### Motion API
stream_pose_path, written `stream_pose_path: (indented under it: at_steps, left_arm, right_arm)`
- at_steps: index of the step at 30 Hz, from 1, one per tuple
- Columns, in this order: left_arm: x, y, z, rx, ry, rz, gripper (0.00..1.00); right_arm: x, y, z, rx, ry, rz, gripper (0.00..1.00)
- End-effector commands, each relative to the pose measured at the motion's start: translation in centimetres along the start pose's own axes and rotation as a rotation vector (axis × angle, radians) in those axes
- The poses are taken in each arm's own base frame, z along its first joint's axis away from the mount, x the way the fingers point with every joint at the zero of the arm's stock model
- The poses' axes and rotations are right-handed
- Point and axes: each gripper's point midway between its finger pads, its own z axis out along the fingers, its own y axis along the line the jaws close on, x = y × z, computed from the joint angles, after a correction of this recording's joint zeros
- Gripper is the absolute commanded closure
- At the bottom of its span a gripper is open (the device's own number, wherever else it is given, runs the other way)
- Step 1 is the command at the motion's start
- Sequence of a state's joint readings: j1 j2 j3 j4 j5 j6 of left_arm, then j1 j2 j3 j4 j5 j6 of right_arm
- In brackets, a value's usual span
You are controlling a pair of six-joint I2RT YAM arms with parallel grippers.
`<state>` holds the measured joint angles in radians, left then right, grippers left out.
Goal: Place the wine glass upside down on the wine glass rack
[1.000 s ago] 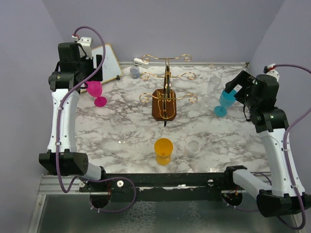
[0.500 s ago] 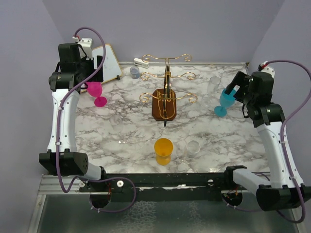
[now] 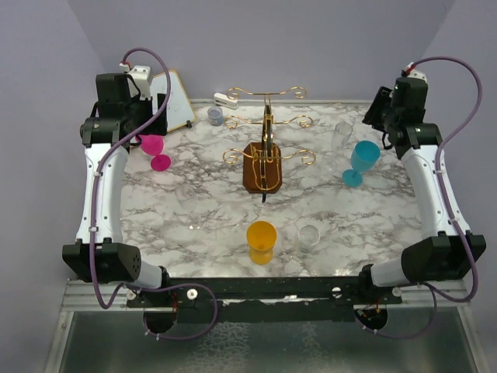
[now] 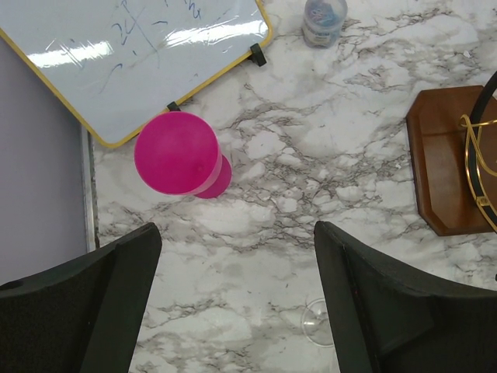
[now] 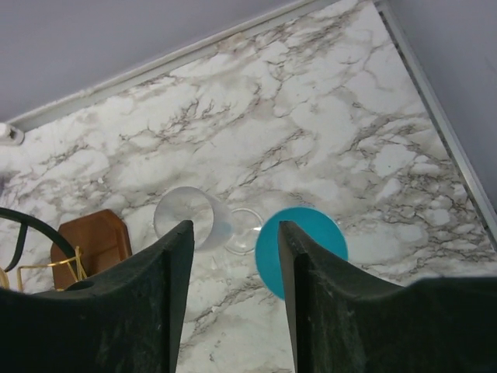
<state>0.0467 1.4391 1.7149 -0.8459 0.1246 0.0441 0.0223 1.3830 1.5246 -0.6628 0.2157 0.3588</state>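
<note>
The gold wire wine glass rack (image 3: 265, 148) stands on its dark wooden base (image 4: 446, 159) at the table's middle back, with nothing hanging on it. A pink wine glass (image 3: 153, 149) stands upright at the left, seen from above in the left wrist view (image 4: 177, 152). My left gripper (image 3: 138, 124) (image 4: 237, 295) hovers over it, open and empty. A blue wine glass (image 3: 361, 161) (image 5: 307, 245) stands upright at the right, next to a clear wine glass (image 3: 342, 134) (image 5: 190, 217). My right gripper (image 3: 378, 109) (image 5: 233, 233) is raised above and behind them, jaws apart with nothing between.
An orange cup (image 3: 261, 241) and a clear cup (image 3: 309, 237) stand near the front. A whiteboard (image 3: 175, 97) (image 4: 132, 47), a small grey cup (image 3: 215, 115) (image 4: 324, 19) and a white clip (image 3: 226, 99) are at the back left. A clear glass foot (image 4: 317, 322) lies by my left fingers.
The right arm has moved back, away from the blue glass, and its jaws have narrowed. The blue glass stays standing on the table. The left arm has hardly moved.
</note>
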Motion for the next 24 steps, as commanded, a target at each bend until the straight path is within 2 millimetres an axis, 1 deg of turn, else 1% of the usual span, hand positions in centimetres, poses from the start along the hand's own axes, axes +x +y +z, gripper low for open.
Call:
stream_pose_path:
  at_steps: [1, 4, 8, 10, 15, 24]
  left_arm:
    - [-1.0, 0.3, -1.5, -0.017, -0.056, 0.014, 0.17]
    - [-0.7, 0.4, -1.6, -0.024, -0.049, 0.014, 0.17]
    - [-0.4, 0.5, -1.7, -0.032, -0.048, 0.016, 0.17]
    - [-0.2, 0.5, -1.7, -0.031, -0.043, 0.015, 0.17]
    - [0.5, 0.4, -1.6, -0.030, -0.032, 0.014, 0.17]
    - [0.9, 0.4, -1.5, -0.029, -0.021, 0.013, 0.17]
  right_arm:
    - [0.1, 2.2, 2.5, -0.103, 0.021, -0.062, 0.54]
    - [1.4, 2.5, 4.1, -0.110, 0.055, -0.072, 0.56]
    - [2.5, 2.8, 5.6, -0.121, 0.092, -0.076, 0.57]
    - [2.9, 2.9, 5.9, -0.129, 0.095, -0.077, 0.58]
    - [5.1, 2.9, 7.2, -0.136, 0.150, -0.090, 0.57]
    - [6.9, 3.2, 8.6, -0.154, 0.203, -0.090, 0.56]
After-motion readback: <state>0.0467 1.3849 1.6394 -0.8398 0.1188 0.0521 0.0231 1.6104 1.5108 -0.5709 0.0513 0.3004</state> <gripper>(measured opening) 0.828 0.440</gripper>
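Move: The clear wine glass beside the blue one stands upright about 7 cm ahead of the right hand and 9 cm to its left, its middle some 23 cm below. The blue wine glass is almost under that hand, about 2 cm ahead and 3 cm left; the rack stands roughly 31 cm left and 5 cm ahead. From the left hand, the clear glass lies about 47 cm to the right and 7 cm ahead. Towards the clear wine glass, still standing free, the right hand sinks about 8 cm while reaching some 5 cm forward and 3 cm to the left, from high above the blue glass. It tips some 10 degrees farther down and turns about as much counter-clockwise, fingers staying roughly half open and touching nothing yet. ##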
